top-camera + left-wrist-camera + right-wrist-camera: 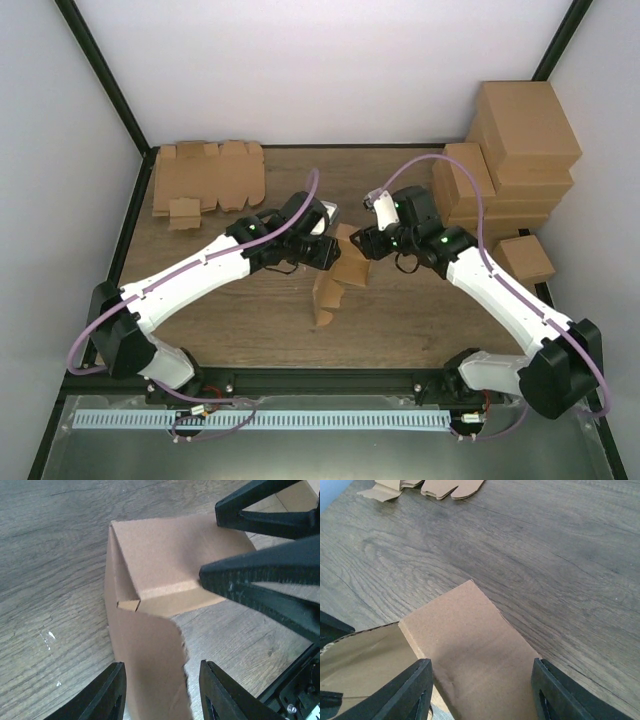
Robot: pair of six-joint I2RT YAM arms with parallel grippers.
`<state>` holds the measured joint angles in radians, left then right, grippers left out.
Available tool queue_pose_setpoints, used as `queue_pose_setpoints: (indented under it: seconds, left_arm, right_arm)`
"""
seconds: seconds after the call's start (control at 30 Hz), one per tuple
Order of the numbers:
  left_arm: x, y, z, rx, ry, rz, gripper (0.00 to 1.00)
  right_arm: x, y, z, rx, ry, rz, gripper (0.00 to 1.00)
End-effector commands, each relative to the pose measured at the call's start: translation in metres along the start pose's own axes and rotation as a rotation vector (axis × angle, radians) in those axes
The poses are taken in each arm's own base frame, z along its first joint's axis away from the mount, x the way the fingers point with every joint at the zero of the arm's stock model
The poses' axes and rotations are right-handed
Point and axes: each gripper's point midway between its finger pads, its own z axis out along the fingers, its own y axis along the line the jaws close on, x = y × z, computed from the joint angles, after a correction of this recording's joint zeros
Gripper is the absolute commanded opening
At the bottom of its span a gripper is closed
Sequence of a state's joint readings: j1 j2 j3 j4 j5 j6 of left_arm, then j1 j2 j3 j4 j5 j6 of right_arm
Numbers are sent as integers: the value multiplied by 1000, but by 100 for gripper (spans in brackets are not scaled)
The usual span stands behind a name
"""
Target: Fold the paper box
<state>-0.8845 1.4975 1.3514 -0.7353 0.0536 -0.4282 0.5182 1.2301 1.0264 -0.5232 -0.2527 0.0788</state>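
Observation:
The paper box (335, 285) is a partly folded brown cardboard piece standing near the middle of the table, between both grippers. In the left wrist view one flap (150, 660) of the paper box (170, 550) runs up between my left gripper's (161, 665) fingers. The gripper is open, with a gap beside the right finger (220, 695). My right gripper (481, 662) straddles a flat panel of the paper box (470, 625), one fingertip at each edge. Whether it squeezes the panel does not show. Its fingers (260, 580) also reach in from the right in the left wrist view.
Flat cardboard blanks (205, 180) lie at the back left of the wooden table (220, 330) and show again at the top of the right wrist view (440, 487). A stack of closed brown cartons (510, 165) fills the back right corner. White walls enclose the table.

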Motion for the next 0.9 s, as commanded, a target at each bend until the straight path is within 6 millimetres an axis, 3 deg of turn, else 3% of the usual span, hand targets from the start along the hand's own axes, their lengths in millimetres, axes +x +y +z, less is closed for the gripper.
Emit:
queue_pose_setpoints:
  seconds: [0.0,0.07,0.23,0.53,0.8,0.87]
  left_arm:
    - [-8,-10,-6,39,-26,21,42]
    - [-9,-12,-5,48,-31,18,42]
    - [-12,-15,-4,71,-55,4,28]
    - [-10,-14,-2,69,-49,7,18]
    - [-22,-20,-30,102,-133,1,19]
    - [-24,-26,-39,136,-151,-3,25]
  right_arm:
    - [-5,7,-7,39,-36,-69,57]
    - [-2,9,-6,63,-35,-86,57]
    - [4,9,0,147,-27,-148,57]
    - [15,9,11,250,20,-218,58]
    - [22,7,13,323,33,-258,60]
    - [23,6,13,328,37,-257,60]
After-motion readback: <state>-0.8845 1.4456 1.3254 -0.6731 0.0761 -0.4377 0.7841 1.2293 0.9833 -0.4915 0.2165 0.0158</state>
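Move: The box's end flap already lies between the right hand's open fingers, about 1 cm ahead, 1 cm to the left and 3 cm below; the long upright side wall stands some 5 cm left and 3 cm back of that hand, about 4 cm down. From the left hand the side wall is 1 cm back, 1 cm right and 4 cm below, the end flap roughly 4 cm ahead, 5 cm right, 3 cm down, and the loose tail flap some 12 cm back, 2 cm left, 10 cm down. Leftward, back and slightly down, the right hand eases about 2 cm towards the side wall's corner, its wrist swinging some 20 degrees so the fingers point more forward, still open astride the end flap. The left hand stays over the side wall, drifts 1 cm right and narrows its fingers about the wall's edge, then rises about 2 cm. ##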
